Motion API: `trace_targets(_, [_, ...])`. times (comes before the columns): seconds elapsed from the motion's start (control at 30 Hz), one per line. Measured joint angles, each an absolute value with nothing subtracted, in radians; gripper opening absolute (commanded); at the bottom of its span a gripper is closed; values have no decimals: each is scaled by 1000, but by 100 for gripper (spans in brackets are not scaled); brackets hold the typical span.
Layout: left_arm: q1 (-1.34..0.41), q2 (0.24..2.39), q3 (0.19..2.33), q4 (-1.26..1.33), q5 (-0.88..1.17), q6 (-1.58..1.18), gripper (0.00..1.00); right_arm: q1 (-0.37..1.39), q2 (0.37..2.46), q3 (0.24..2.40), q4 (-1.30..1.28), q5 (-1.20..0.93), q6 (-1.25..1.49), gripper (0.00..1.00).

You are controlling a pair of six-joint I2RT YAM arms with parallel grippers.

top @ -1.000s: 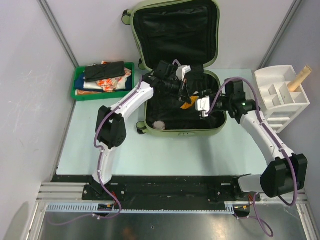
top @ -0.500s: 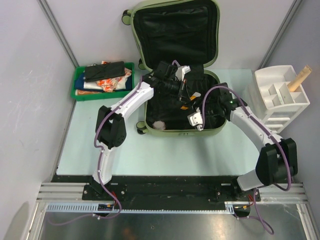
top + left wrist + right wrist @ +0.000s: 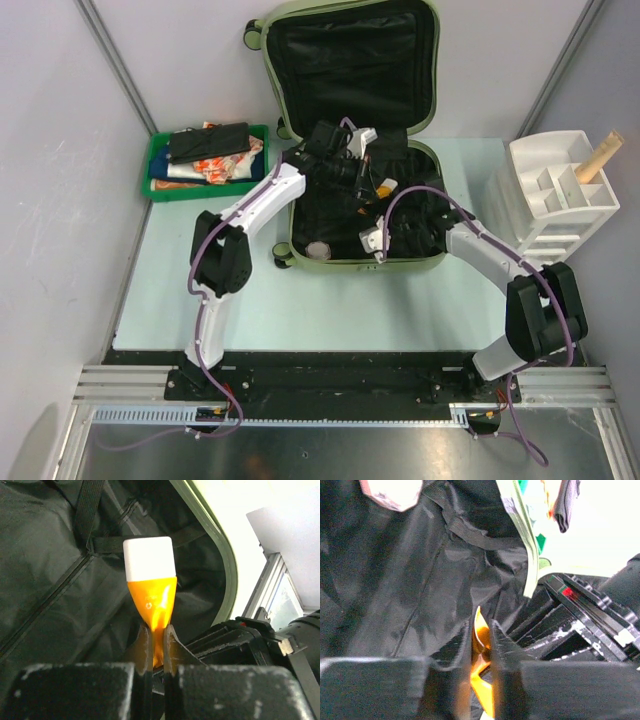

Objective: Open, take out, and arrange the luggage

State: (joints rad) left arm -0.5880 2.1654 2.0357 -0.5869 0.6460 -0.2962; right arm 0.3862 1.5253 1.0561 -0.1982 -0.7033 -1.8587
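The luggage [image 3: 432,100] lies open at the back of the table, lid up and black lining showing. Over its lower half my left gripper [image 3: 372,185] is shut on an orange tube [image 3: 383,186] with a white cap. In the left wrist view the tube [image 3: 152,597] stands up from between the fingers of the left gripper [image 3: 156,635], cap [image 3: 149,557] at the top. My right gripper [image 3: 382,207] reaches in from the right. In the right wrist view its jaws [image 3: 481,625] close on the tube's flat orange end [image 3: 482,690].
A green tray [image 3: 155,165] of folded clothes and a black item sits at the left. A white organizer [image 3: 560,190] with a wooden stick [image 3: 598,157] stands at the right. A small round item [image 3: 318,250] lies inside the luggage near its front rim.
My right arm has swung left into the luggage, and its jaws have narrowed onto the tube's end. The left gripper has kept hold of the tube in nearly the same place.
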Motion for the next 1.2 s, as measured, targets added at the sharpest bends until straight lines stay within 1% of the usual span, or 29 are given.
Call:
trace_targets(0.03, [-588, 2165, 2036, -583, 641, -296, 14, 389, 1526, 1054, -171, -698, -1845, 0])
trace_targets(0.1, [-586, 2165, 2036, -571, 639, -295, 33, 390, 1526, 1047, -129, -691, -1809, 0])
trace_targets(0.13, [-585, 2165, 2036, -565, 634, -292, 47, 389, 1526, 1044, -113, -688, -1792, 0])
trace_targets(0.2, [-581, 2165, 2036, -558, 626, -291, 59, 384, 1526, 1040, -84, -700, -1723, 0])
trace_targets(0.23, [-577, 2164, 2036, -553, 626, -296, 70, 378, 1522, 1037, -76, -702, -1679, 0])
trace_targets(0.27, [-571, 2161, 2036, -554, 625, -292, 77, 367, 1517, 1033, -67, -707, -1634, 0])
trace_targets(0.3, [-566, 2159, 2036, -554, 618, -291, 87, 350, 1508, 1029, -60, -715, -1583, 0])
trace_targets(0.33, [-556, 2157, 2039, -558, 614, -287, 99, 329, 1493, 1026, -47, -718, -1527, 0])
trace_targets(0.43, [-529, 2154, 2064, -565, 582, -265, 100, 253, 1434, 1024, -11, -742, -1293, 0])
trace_targets(0.57, [-495, 2153, 2131, -583, 514, -190, 100, 121, 1316, 1028, 101, -759, -910, 0])
trace_targets(0.7, [-476, 2152, 2185, -580, 473, -142, 100, -39, 1208, 1066, 156, -751, -517, 0])
trace_targets(0.8, [-477, 2153, 2204, -579, 469, -130, 100, -175, 1133, 1097, 159, -744, -300, 0])
trace_targets(0.97, [-486, 2162, 2231, -578, 487, -130, 100, -399, 1017, 1130, 117, -686, -149, 0])
trace_targets(1.1, [-492, 2168, 2243, -577, 520, -121, 100, -525, 960, 1143, 93, -556, -138, 0])
trace_targets(1.2, [-501, 2168, 2243, -577, 541, -113, 100, -585, 957, 1144, 88, -427, -151, 0])
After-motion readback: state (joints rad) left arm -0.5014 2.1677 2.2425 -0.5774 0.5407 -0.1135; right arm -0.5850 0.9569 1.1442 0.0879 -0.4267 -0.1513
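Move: The orange tube with the white cap is still pinched in the left fingers, its middle roughly 2 cm ahead and 2 cm to the right of the left hand point. The nearly shut right fingers straddle its tail, with that middle also about 2 cm ahead and 2 cm to their right. From the right hand the round tub lies some 8 cm back, 14 cm left and 12 cm below; the white organizer stands about 38 cm right and 8 cm ahead. Sideways and up to its right, after finishing its pinch on the tube's tail, the right hand carries the tube some 37 cm towards the white organizer, climbing about 27 cm and ending slightly back, while the wrist rolls and swings clockwise until its fingers point forward. The left fingers spread wide to let go, and that hand withdraws forward, up and left. ##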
